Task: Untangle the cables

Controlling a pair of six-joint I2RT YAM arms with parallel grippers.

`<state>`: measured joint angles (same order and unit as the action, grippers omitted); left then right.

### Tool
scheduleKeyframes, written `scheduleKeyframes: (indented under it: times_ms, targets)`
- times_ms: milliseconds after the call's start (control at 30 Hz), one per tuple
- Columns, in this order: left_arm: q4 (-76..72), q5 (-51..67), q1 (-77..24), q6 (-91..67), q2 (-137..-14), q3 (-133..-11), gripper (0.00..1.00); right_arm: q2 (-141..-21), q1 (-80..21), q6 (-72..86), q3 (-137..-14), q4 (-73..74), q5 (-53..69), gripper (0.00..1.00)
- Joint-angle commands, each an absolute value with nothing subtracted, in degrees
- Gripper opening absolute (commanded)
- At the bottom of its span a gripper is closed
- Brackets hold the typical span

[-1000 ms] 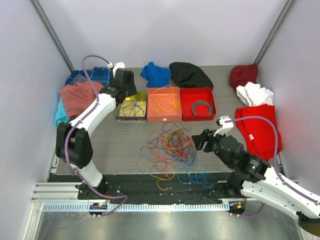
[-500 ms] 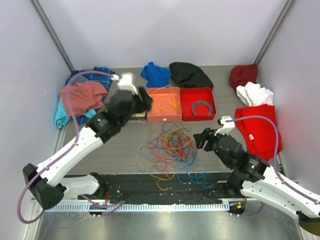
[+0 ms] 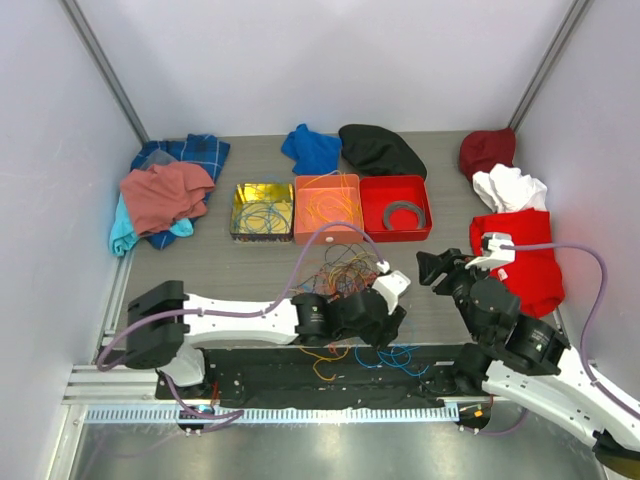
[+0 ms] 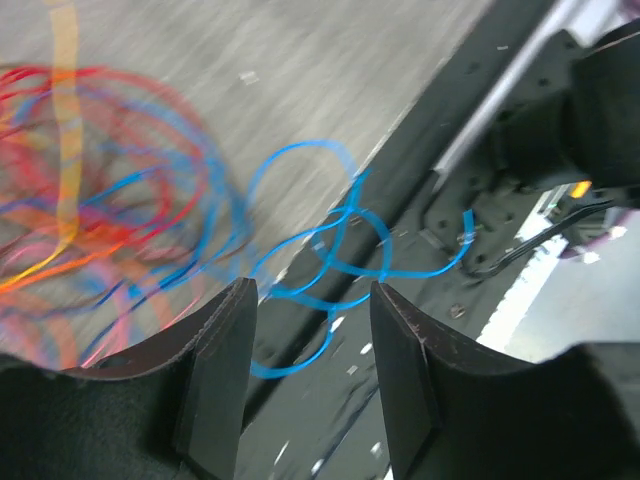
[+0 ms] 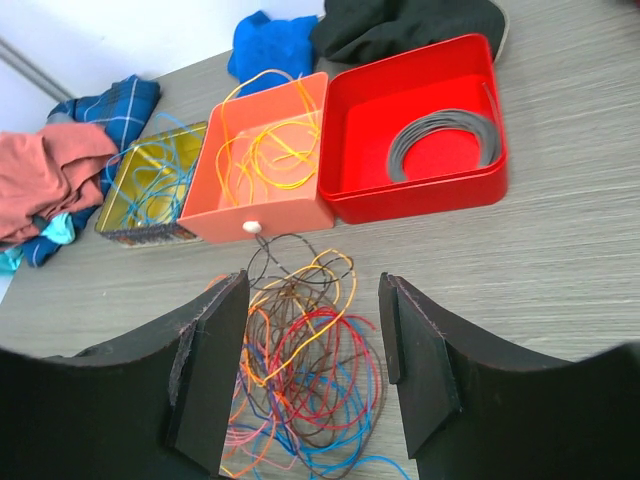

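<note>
The cables lie in a tangle of red, orange, yellow, blue and brown strands on the table's middle, in front of the boxes. My left arm lies low across its near side and hides part of it. The left gripper is open over the near right fringe. In the left wrist view its jaws stand apart above a loose blue cable at the table's front edge, gripping nothing. My right gripper is open to the right of the pile. In the right wrist view it frames the tangle from above.
Behind the pile stand three boxes: a gold tin with blue cables, an orange box with yellow and orange cables, and a red box with a grey coiled ring. Clothes lie around the back and both sides.
The left arm has swung from the gold tin at the back down to the pile's near right side, its jaws narrowing a little. The right gripper has drawn back slightly to the right.
</note>
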<state>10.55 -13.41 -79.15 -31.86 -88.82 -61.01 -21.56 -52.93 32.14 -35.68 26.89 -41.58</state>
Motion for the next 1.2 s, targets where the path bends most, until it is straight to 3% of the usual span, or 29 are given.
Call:
scheduleKeyframes:
  times_ms: [0,500,1167]
  targets:
    - [0.45,-8.45,-78.93,-29.97,-93.07,-63.81,0.52,-20.57,-53.17,33.66,-39.11,29.79,-45.61,0.62]
    - [-0.18,-6.24,-78.84,-24.96,-112.22,-78.66,0.57,-18.72,-53.26,34.45,-39.99,33.4,-45.61,0.62]
    - [0.26,-5.98,-78.66,-29.18,-115.48,-73.74,0.56,-18.98,-53.26,35.6,-39.11,34.1,-45.27,0.63]
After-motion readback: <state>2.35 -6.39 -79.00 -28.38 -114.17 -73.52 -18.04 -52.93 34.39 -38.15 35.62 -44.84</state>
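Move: The loose blue cable loops hang over the table's front edge, roughly 9 cm to the left gripper's right, 3 cm back and 12 cm below it. From that gripper, the main cable tangle is centred about 13 cm ahead and 5 cm to the left, and the orange cable end some 5 cm back and 10 cm to the left, both also about 12 cm below. From the right gripper the blue loops lie some 14 cm back, 9 cm left and 23 cm lower. Bring the left gripper right and down together towards the blue cable loops at the table edge, about 10 cm right, turning it slightly clockwise; then ease back left a little while sinking further, some 9 cm lower in all. Keep the fingers open and pointing down to the right. Meanwhile shift the empty right gripper about 2.5 cm farther right. ##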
